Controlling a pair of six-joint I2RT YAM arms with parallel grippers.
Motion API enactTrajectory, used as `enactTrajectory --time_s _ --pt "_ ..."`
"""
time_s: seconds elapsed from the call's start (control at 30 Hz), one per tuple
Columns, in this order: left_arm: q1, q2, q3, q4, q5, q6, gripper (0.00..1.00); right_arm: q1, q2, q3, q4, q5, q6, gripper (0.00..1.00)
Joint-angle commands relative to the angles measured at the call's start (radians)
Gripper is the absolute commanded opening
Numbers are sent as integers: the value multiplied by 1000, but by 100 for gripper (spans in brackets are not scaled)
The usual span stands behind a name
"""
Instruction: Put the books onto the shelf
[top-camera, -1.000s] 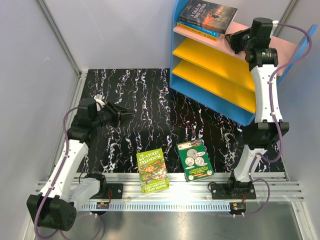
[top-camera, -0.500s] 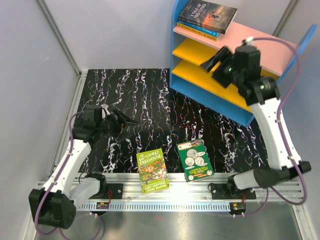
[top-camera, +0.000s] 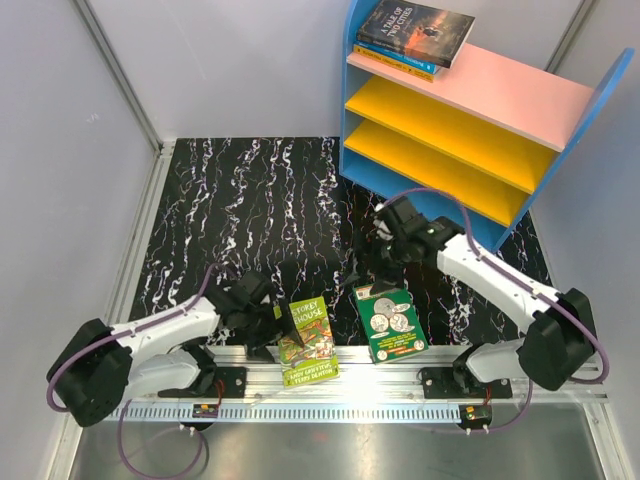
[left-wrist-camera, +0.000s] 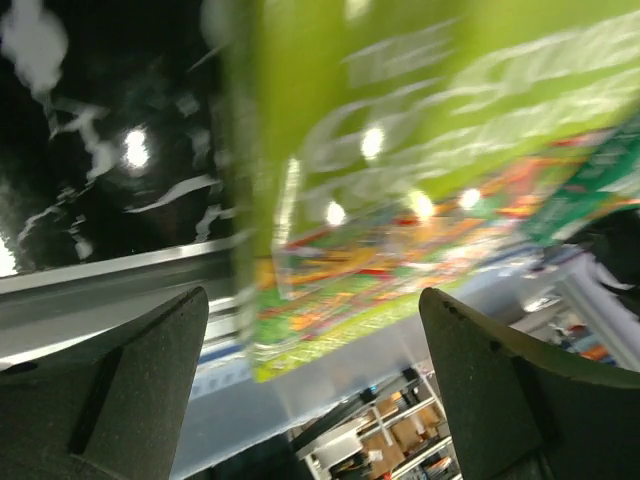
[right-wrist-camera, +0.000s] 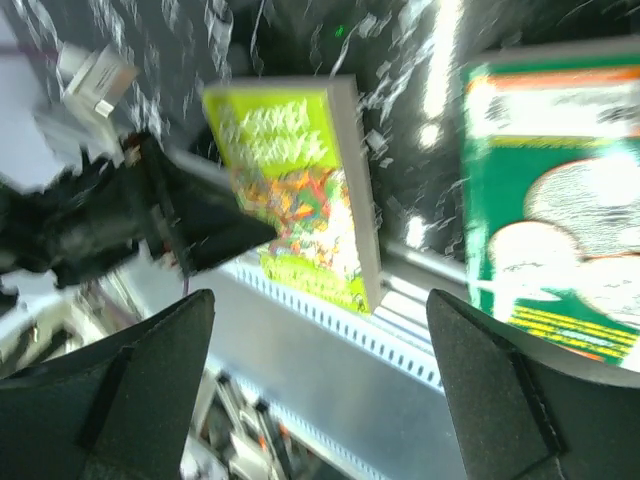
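Two books lie at the mat's near edge: a lime-green Treehouse book and a green book with silver coins. My left gripper sits low at the lime-green book's left edge, jaws open. In the left wrist view this book fills the space just beyond the open gripper. My right gripper hovers open just behind the coin book. The right wrist view shows both books below the open gripper. On the pink top of the shelf, a dark book lies on a blue one.
The black marbled mat covers the table. A slotted metal rail runs along the near edge under the books' lower ends. Grey walls close in left and right. The shelf's yellow boards hold nothing.
The right arm came down from the shelf top to just behind the coin book and opened. The left arm swung down and back to the lime-green book, opening wider.
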Motion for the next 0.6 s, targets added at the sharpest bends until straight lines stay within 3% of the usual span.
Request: enactTrajectory --time_s 0.0,0.17,0.33,0.43,0.57 --pt "-94 -36 -71 87 -74 -154 90 89 5 -45 147 -126 24 94" --pt "-200 -56 -102 106 -138 -250 90 201 83 -168 292 -147 103 93" --pt "-283 -62 -221 311 -189 -365 89 212 107 -232 372 -167 130 91" --pt "-299 -59 -296 420 -210 -425 84 212 107 -249 375 -169 118 91" --pt "-324 -80 -376 507 -248 -506 67 213 109 -304 415 -172 119 89"
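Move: Some 6 cm to the right of the left hand, about 1 cm back and 3 cm lower, lies the middle of the 65-Storey Treehouse book; the metal rail under its near part runs roughly 5 cm back of that hand and 4 cm down. From the right hand, the Treehouse book is about 13 cm back, 15 cm left and 14 cm down, while the green coin book is about 7 cm back, 6 cm right and equally low. Pushing the Treehouse book along from its spine side, the left hand first sinks and draws back slightly, then goes about 4 cm right, its fingers tilting farther rightward and starting to close, one over the cover, the other by the spine. The right hand sweeps down, back and left about 12 cm towards the book's right edge, fingers wide open, turning slightly counter-clockwise, then all but stops above it. ##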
